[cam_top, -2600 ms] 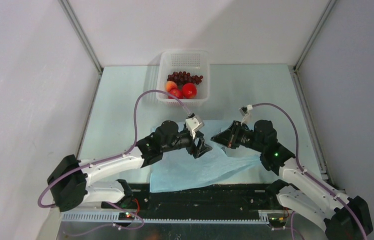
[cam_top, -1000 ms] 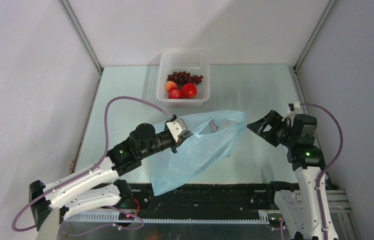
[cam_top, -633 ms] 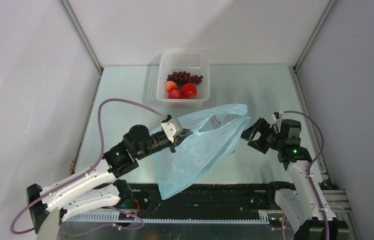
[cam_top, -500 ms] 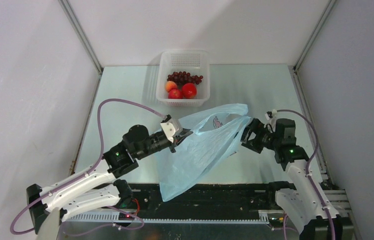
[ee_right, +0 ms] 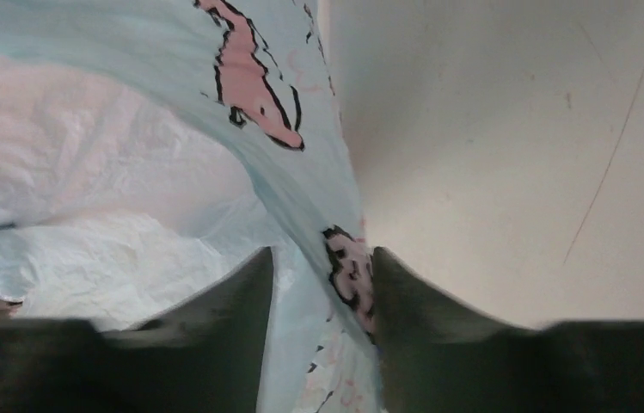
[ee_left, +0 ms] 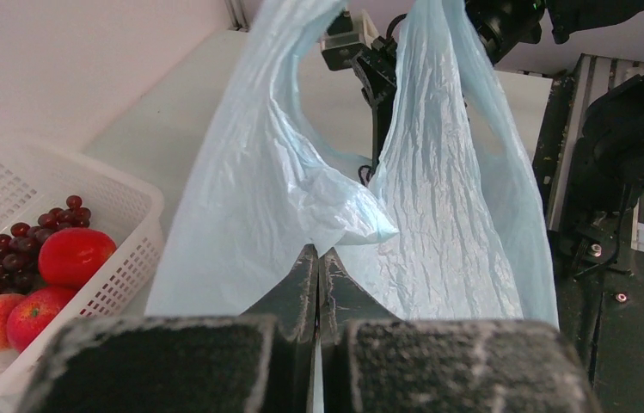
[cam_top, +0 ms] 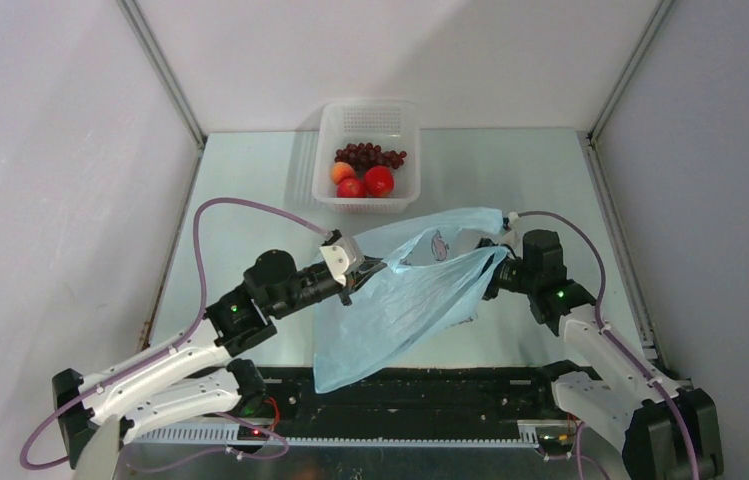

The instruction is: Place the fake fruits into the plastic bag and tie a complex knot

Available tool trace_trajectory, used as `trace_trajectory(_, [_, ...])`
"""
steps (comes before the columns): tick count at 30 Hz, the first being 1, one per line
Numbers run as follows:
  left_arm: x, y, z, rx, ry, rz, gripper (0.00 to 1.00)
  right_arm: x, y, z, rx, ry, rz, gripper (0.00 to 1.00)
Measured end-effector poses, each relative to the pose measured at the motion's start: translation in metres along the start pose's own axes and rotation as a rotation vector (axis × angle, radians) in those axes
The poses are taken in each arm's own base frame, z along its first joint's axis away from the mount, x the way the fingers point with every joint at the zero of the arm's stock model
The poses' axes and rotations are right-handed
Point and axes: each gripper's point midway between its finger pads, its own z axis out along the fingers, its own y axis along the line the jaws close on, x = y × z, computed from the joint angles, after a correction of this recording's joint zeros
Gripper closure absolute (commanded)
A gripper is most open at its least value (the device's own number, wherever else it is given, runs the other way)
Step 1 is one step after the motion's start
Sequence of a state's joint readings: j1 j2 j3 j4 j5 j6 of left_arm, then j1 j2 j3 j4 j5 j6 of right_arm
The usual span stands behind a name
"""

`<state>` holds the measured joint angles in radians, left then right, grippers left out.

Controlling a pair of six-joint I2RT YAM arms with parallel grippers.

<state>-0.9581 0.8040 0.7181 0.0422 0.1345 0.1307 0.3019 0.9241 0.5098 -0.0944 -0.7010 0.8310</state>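
The light-blue plastic bag (cam_top: 410, 300) hangs stretched between both arms above the table. My left gripper (cam_top: 362, 272) is shut on its left edge, and the left wrist view shows the plastic pinched at the fingertips (ee_left: 319, 254). At the bag's right edge, my right gripper (cam_top: 495, 262) has its jaws apart, and a printed fold of the bag (ee_right: 129, 198) runs between the fingers (ee_right: 241, 292). The fake fruits lie in the white basket (cam_top: 322, 150): dark grapes (cam_top: 370, 155), two red fruits (cam_top: 379, 180) and a peach one (cam_top: 342, 171). No knot is in view.
The basket stands at the back centre of the table, just beyond the bag's top. Grey walls close in the left, right and back sides. A black rail (cam_top: 430, 385) with the arm bases runs along the near edge, and the bag's lower corner hangs over it.
The bag went from lying flat to being lifted and spread. Over the last second my right gripper swung in from the right onto the bag's right edge, and its jaws narrowed. The left gripper had closed before that.
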Motion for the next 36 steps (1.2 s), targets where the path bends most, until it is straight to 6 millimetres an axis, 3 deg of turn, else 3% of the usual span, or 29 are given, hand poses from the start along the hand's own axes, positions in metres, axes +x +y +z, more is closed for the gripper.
trace_trajectory(3, [0.0,0.0,0.0,-0.002,0.0,0.0,1.0,-0.004,0.007,0.0,-0.025,-0.012,0.0,0.96])
trace_trajectory(5, [0.0,0.001,0.0,-0.005,0.001,0.001,0.96,-0.006,0.011,-0.003,-0.032,-0.022,-0.005,1.0])
trace_trajectory(7, [0.0,0.002,-0.002,-0.012,0.003,0.001,0.79,-0.011,0.017,-0.009,-0.034,-0.041,-0.01,1.0])
trace_trajectory(8, [0.0,0.003,-0.002,-0.018,0.004,0.0,0.59,-0.016,0.022,-0.014,-0.035,-0.058,-0.021,1.0])
trace_trajectory(9, [0.001,0.003,-0.003,-0.022,0.007,-0.002,0.48,-0.023,0.028,-0.019,-0.035,-0.08,-0.036,1.0])
trace_trajectory(10, [0.001,0.004,-0.004,-0.026,0.011,-0.004,0.29,-0.03,0.036,-0.026,-0.032,-0.105,-0.057,1.0])
trace_trajectory(12, [-0.001,0.005,-0.006,-0.033,0.012,-0.002,0.12,-0.047,0.054,-0.042,-0.021,-0.169,-0.115,1.0])
trace_trajectory(14, [-0.008,0.007,-0.008,-0.044,0.011,-0.016,0.04,-0.065,0.074,-0.06,0.0,-0.235,-0.183,1.0])
trace_trajectory(17, [-0.037,0.012,-0.014,-0.061,-0.022,-0.046,0.01,-0.089,0.11,-0.09,0.042,-0.334,-0.31,1.0])
trace_trajectory(19, [-0.071,0.016,-0.019,-0.071,-0.069,-0.073,0.01,-0.103,0.133,-0.11,0.081,-0.394,-0.396,1.0])
trace_trajectory(23, [-0.133,0.031,-0.031,-0.099,-0.18,-0.138,0.01,-0.118,0.148,-0.129,0.157,-0.442,-0.484,1.0])
trace_trajectory(25, [-0.147,0.04,-0.034,-0.11,-0.205,-0.182,0.01,-0.123,0.15,-0.135,0.201,-0.455,-0.513,1.0])
trace_trajectory(30, [-0.137,0.051,-0.032,-0.122,-0.175,-0.282,0.01,-0.127,0.129,-0.129,0.321,-0.431,-0.505,1.0])
trace_trajectory(36, [-0.087,0.057,-0.008,-0.141,-0.032,-0.379,0.0,-0.135,0.086,-0.116,0.512,-0.415,-0.461,1.0])
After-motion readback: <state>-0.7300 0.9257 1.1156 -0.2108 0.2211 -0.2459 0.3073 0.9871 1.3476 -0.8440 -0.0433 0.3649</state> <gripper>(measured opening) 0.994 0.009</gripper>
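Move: The bag's open right rim lies right between the half-open right fingers, while the shut left fingers hold the rim's other side, about 20 cm to the left of the right hand, 3 cm back and 12 cm higher. From the left hand, that right rim is roughly 19 cm to the right, 3 cm ahead and 12 cm lower. The white fruit basket stands some 34 cm ahead of the left hand, 3 cm to its left and 22 cm below. Shut the right gripper on the bag's rim and lift it fast, some 22 cm up while swinging right and a little forward, then sink about 5 cm, the wrist turning by some 45 degrees overall. As it starts up, open the left gripper wide to let go of its side, raise it about 15 cm, then bring it down about 6 cm, easing forward. ##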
